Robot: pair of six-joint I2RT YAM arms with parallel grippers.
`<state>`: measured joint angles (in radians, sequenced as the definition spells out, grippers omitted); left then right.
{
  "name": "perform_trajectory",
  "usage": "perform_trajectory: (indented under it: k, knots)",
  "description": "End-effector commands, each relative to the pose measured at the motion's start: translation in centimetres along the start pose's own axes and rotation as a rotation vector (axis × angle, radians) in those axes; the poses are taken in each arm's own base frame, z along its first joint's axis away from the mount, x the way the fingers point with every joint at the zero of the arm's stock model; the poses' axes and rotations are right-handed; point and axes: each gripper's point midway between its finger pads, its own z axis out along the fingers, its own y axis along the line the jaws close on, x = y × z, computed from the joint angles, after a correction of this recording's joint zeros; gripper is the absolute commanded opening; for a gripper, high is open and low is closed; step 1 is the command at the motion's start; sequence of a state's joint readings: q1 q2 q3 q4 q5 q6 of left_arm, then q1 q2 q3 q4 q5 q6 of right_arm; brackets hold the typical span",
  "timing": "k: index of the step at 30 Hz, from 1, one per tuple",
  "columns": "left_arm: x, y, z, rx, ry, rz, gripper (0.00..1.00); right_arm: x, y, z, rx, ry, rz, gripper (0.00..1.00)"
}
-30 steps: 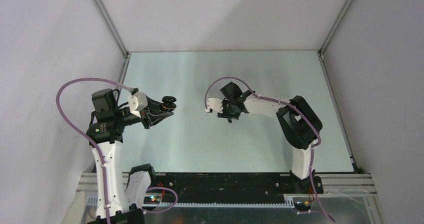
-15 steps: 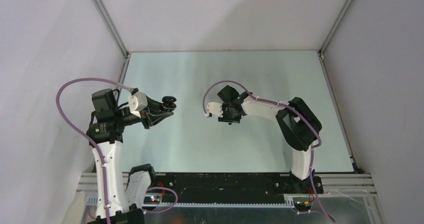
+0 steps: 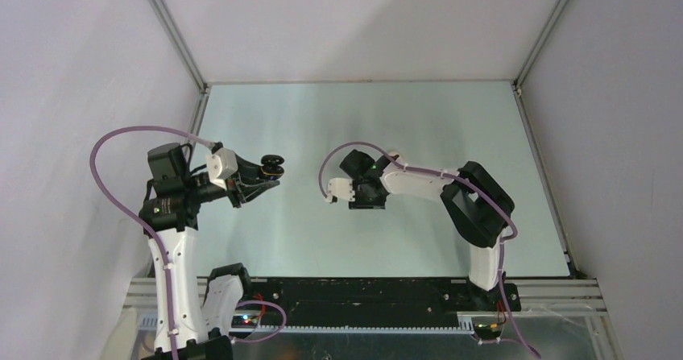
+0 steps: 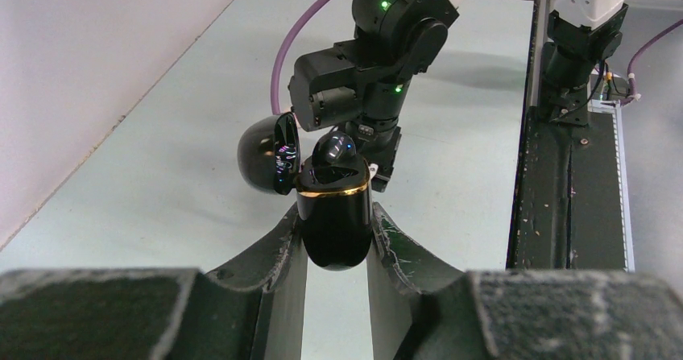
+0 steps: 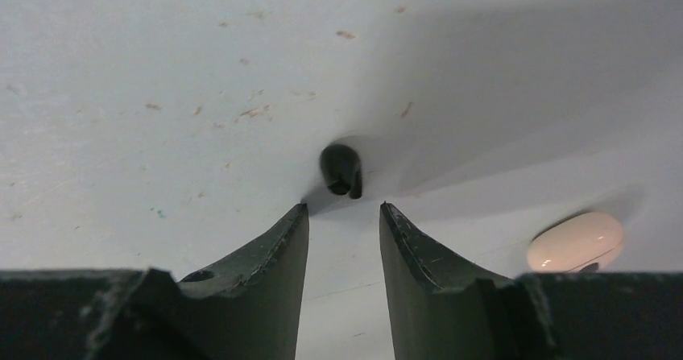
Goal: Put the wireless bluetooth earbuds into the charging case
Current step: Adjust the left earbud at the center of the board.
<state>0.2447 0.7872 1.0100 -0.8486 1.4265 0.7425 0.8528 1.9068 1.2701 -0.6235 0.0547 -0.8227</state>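
Observation:
A glossy black charging case [image 4: 334, 223] with a gold rim is held upright above the table, my left gripper [image 4: 335, 215] shut on its body. Its lid [image 4: 264, 155] hangs open to the left, and a shiny black rounded piece [image 4: 334, 149], apparently an earbud, sits in its mouth. The top view shows this case [image 3: 275, 165] at the left gripper [image 3: 270, 175]. A small black earbud [image 5: 341, 169] lies on the table just past the tips of my right gripper [image 5: 344, 207]. That gripper is open, points down, and has nothing between its fingers. From above, the right gripper [image 3: 364, 201] hides the earbud.
A pale rounded case [image 5: 575, 242] lies on the table to the right of the right fingers, partly cut off by the gripper body. The right arm's wrist [image 4: 366, 94] hangs close behind the held black case. Grey walls enclose the table [image 3: 419, 118].
The right arm has moved nearer, low over the table, and its jaws have widened slightly. The left arm and the black case have not moved.

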Motion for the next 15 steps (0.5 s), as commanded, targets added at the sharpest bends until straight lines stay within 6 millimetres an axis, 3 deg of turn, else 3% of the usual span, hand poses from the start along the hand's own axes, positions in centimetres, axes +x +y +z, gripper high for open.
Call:
perform_trajectory:
  k: [1,5,9,15]
  knots:
    - [-1.0,-0.3,-0.1,0.017,-0.029,0.05,0.07,1.0,2.0,-1.9,-0.07,0.07,0.0,0.43]
    - [-0.9,-0.2,-0.1,0.017,-0.029,0.048,0.07,-1.0,1.9,-4.7,-0.146,-0.039,-0.094,0.44]
    - [-0.9,-0.3,-0.1,0.019,-0.029,0.048,0.07,-2.8,0.4,-7.1,-0.176,-0.218,-0.254,0.44]
    - [-0.9,-0.3,-0.1,0.015,-0.027,0.05,0.07,-4.3,-1.9,-6.9,-0.225,-0.395,-0.4,0.44]
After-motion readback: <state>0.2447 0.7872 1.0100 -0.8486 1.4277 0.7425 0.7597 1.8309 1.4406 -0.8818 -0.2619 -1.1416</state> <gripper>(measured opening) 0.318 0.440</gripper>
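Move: The black left earbud lies on the board just off the right fingertips, about 2 cm to that hand's left, level with it fore and aft and roughly 1 cm below. The pale case sits some 10 cm ahead of the hand and 4 cm to its right, also about 1 cm below. From the left hand, the earbud is roughly 9 cm ahead, 17 cm to the right and 30 cm below. Slide the right gripper back some 2.5 cm and slightly left, low over the board beside the black left earbud, then lift it about 6 cm clear, coming forward again by 2 cm and drifting left as it climbs. Turn the wrist roughly 20 degrees, mostly counter-clockwise, and keep the fingers part-open and empty. ##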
